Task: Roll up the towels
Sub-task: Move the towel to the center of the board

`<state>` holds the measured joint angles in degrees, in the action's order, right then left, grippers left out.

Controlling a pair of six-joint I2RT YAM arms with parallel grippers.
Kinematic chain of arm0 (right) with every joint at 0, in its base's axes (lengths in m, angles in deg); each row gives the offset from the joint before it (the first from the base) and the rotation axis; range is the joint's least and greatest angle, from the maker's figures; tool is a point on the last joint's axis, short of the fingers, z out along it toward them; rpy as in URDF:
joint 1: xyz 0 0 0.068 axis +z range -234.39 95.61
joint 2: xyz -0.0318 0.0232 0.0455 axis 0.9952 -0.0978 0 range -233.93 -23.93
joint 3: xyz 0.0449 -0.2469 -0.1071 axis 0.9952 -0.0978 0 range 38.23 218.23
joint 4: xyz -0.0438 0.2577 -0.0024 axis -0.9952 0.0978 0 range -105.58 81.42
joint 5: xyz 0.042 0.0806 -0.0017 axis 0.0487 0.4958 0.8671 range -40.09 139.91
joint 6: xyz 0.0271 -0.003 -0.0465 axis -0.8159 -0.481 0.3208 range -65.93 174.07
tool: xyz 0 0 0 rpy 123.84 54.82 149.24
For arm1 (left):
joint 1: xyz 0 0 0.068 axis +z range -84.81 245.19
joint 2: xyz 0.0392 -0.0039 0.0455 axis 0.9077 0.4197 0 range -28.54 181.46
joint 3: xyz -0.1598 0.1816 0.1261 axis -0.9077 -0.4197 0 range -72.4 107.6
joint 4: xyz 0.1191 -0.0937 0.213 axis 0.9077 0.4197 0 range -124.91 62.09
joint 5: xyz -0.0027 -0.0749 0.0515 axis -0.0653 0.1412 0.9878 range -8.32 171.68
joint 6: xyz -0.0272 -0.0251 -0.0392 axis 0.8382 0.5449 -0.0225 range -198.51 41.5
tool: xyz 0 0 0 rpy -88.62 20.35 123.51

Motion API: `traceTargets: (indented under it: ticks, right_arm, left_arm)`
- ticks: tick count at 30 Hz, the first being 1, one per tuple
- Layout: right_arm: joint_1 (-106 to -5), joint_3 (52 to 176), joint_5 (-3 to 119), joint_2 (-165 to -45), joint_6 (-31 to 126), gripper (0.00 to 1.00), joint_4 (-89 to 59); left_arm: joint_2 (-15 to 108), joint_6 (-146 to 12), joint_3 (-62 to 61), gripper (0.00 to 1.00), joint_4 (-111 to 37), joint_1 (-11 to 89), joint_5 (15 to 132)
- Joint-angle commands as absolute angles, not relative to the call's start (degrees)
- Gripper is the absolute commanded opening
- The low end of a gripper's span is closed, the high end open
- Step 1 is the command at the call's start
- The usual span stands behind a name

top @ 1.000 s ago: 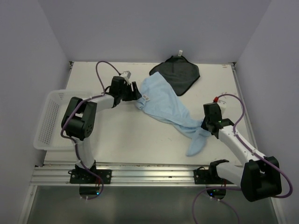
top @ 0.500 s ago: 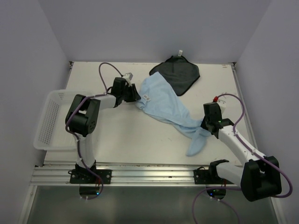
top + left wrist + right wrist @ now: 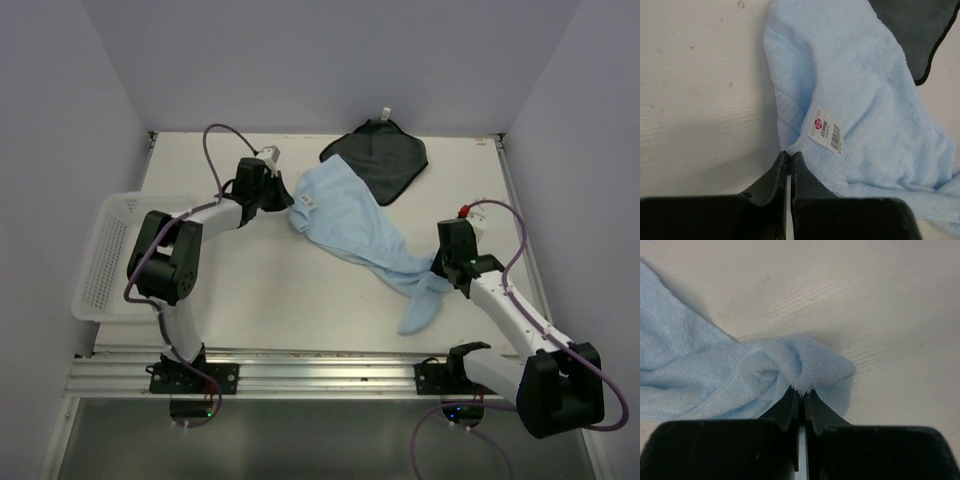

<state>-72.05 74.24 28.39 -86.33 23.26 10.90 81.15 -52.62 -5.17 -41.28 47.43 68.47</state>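
Note:
A light blue towel (image 3: 350, 225) lies crumpled and stretched diagonally across the middle of the table. Its far part overlaps the dark grey towel (image 3: 380, 160), which lies flat at the back with a small white tag (image 3: 383, 112). My left gripper (image 3: 287, 200) is shut on the blue towel's left edge, just below its white barcode label (image 3: 826, 129). In the left wrist view the blue towel (image 3: 855, 85) fills the right side, with the dark towel (image 3: 912, 25) in the corner. My right gripper (image 3: 437, 270) is shut on a bunched fold of the blue towel (image 3: 810, 367) near its lower right end.
A white mesh basket (image 3: 100, 270) hangs over the table's left edge, beside the left arm. Grey walls close in the table on the left, back and right. The metal rail (image 3: 320, 375) with both arm bases runs along the near edge.
The left gripper has closed on the blue towel's left edge and pulled it slightly up. The right gripper has stayed shut on its fold.

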Motion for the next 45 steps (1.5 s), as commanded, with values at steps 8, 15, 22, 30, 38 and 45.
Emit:
traceTargets:
  ticks: [8,15,22,30,38,45]
  right_arm:
    - [-72.26,82.88,30.66,-84.49,26.74,0.06,13.51]
    - [-72.35,84.64,32.06,-84.05,27.88,0.00,12.99]
    - [-72.26,87.00,35.67,-86.33,29.28,0.04,12.72]
    - [-72.26,95.09,40.23,-89.85,31.74,0.15,12.90]
    - [-71.30,118.20,49.64,-100.21,44.48,0.16,21.23]
    - [-62.08,110.85,49.20,-101.55,53.63,0.50,26.87]
  left_arm:
    - [64.46,-55.74,-4.89,0.00,-30.70,47.52,77.71]
    - [57.17,-56.80,-9.46,0.00,-26.82,48.31,80.89]
    - [52.24,-56.97,-8.59,0.00,-21.11,50.24,80.54]
    - [40.92,-58.55,-9.55,0.00,-19.61,53.85,85.72]
    - [30.00,-57.76,-14.64,0.00,-23.30,54.20,93.81]
    - [26.39,-58.20,-21.59,0.00,-26.73,54.29,92.50]
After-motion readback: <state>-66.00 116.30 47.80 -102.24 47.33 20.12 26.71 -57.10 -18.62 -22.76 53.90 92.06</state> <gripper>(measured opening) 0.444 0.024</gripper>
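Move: Each hand already pinches an edge of the towel roughly 4-5 cm above the board. The board's centre lies about 9 cm back and 9 cm right of the left hand, with the towel's middle about 17 cm right and 6 cm back; the white basket sits some 35 cm left and 14 cm back. From the right hand, the centre is about 27 cm left and 10 cm ahead, and the dark cloth 12 cm left and 34 cm ahead. Keep the left gripper shut on the towel corner and carry it up some 22 cm, left towards the basket and back, tilting the fingers upward. Meanwhile swing the right gripper up, forward and left, slowly at first and then fast, turning it about 35 degrees counter-clockwise; open its fingers near the top to let go of the towel, sinking and drawing back a little at the very end. ##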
